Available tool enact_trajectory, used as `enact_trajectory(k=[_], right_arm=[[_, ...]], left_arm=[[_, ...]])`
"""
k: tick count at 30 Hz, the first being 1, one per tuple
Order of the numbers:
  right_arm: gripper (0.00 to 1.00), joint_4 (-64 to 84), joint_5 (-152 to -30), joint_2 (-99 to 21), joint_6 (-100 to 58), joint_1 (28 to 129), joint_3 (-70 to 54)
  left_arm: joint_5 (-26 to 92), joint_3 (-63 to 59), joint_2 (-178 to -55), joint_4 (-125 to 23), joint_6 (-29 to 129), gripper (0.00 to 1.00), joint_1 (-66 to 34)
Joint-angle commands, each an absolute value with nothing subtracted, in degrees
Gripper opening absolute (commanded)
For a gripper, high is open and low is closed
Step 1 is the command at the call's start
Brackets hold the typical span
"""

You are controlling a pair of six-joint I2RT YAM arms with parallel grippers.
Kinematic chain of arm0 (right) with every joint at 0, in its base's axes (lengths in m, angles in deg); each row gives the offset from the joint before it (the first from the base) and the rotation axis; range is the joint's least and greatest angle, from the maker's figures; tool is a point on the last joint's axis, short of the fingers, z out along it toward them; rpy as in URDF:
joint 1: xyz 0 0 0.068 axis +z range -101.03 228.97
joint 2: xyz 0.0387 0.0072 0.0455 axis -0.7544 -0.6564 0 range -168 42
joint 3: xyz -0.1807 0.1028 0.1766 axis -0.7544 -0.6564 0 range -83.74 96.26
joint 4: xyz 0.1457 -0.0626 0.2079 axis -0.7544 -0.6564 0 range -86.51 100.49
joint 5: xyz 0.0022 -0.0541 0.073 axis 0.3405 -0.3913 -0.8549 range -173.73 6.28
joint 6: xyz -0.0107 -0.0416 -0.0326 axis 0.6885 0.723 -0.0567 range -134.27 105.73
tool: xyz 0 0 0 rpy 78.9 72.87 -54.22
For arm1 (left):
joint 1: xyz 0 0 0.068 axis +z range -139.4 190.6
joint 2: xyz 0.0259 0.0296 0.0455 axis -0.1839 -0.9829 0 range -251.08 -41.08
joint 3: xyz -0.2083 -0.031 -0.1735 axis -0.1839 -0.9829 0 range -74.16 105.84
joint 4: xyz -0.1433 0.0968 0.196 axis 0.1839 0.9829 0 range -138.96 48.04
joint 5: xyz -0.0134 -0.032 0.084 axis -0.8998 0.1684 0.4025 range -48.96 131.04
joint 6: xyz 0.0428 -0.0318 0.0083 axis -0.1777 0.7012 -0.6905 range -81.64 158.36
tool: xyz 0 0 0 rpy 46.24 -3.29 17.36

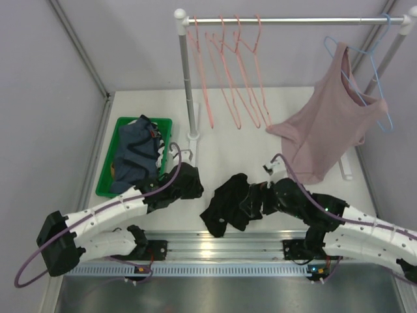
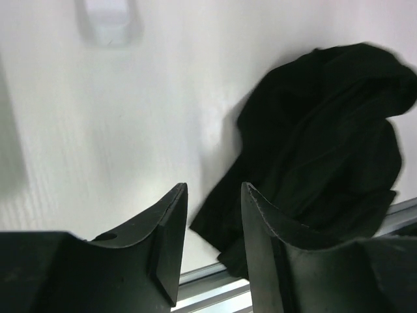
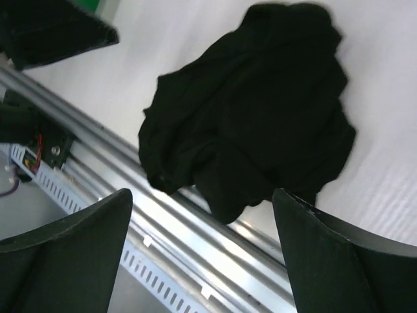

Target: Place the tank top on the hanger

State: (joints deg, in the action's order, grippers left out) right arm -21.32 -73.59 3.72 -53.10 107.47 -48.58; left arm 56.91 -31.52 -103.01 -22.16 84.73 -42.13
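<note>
The black tank top lies crumpled on the white table, its lower folds over the metal rail at the near edge. My left gripper hovers just left of it. In the left wrist view this gripper is open with nothing between its fingers, and the tank top lies ahead to the right. My right gripper is at the garment's right side. Its jaws stand wide open and empty, with the tank top just beyond the tips. Several salmon-pink hangers hang on the rack's bar.
A green bin at the left holds a dark blue-grey garment. The rack's white post stands on a foot behind my left gripper. A dusty-pink top hangs on a light-blue hanger at the right. The metal rail runs along the near edge.
</note>
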Motion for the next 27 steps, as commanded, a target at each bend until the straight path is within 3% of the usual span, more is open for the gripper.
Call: enact_trajectory(k=[1, 5, 8, 18, 21, 27], right_arm=[[0.87, -17.28, -61.86, -1.84, -61.88, 119.96, -47.18], [0.78, -16.75, -52.90, -11.51, -66.56, 132.70, -43.76], [0.75, -15.53, -52.08, -20.30, -67.44, 135.71, -39.80], [0.60, -9.55, -57.00, -40.68, -64.98, 135.89, -31.10], [0.54, -9.20, -58.23, -44.03, -65.51, 135.98, -30.13], [0.50, -9.02, -58.94, -48.34, -66.48, 135.98, -30.12]], left_arm=[[55.72, -37.40, -99.01, -20.57, 90.12, 0.43, -40.91], [54.57, -40.23, -96.01, -19.44, 92.06, 0.41, -38.46], [53.35, -40.32, -93.20, -17.51, 91.36, 0.41, -33.90], [52.90, -33.82, -86.78, -12.23, 86.35, 0.47, -25.44], [51.59, -33.55, -87.48, -12.49, 85.38, 0.47, -24.30], [48.95, -35.13, -88.36, -14.51, 84.77, 0.47, -23.42]])
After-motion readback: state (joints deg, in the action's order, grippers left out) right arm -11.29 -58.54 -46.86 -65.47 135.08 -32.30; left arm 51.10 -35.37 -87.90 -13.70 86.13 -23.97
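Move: The black tank top lies crumpled on the table, its middle about 7 cm to my right hand's left, 4 cm ahead and some 13 cm below; its near-left end is roughly 12 cm left and 3 cm back. From the same hand, the rack's left foot bar is about 30 cm ahead and 19 cm left, the green bin 25 cm ahead and 39 cm left. From my left hand the tank top's middle is some 10 cm right, 3 cm back and 10 cm below. I swing my empty right hand back and left, then carry on left, sinking more steeply as I reach the black tank top's near-left end at the table's front edge: about 14 cm left, 10 down, 6 back. Its left side dips some 20 degrees and the fingers close to about half open. My left hand clears off about 8 cm left, dipping first and then rising, and turns counter-clockwise. ##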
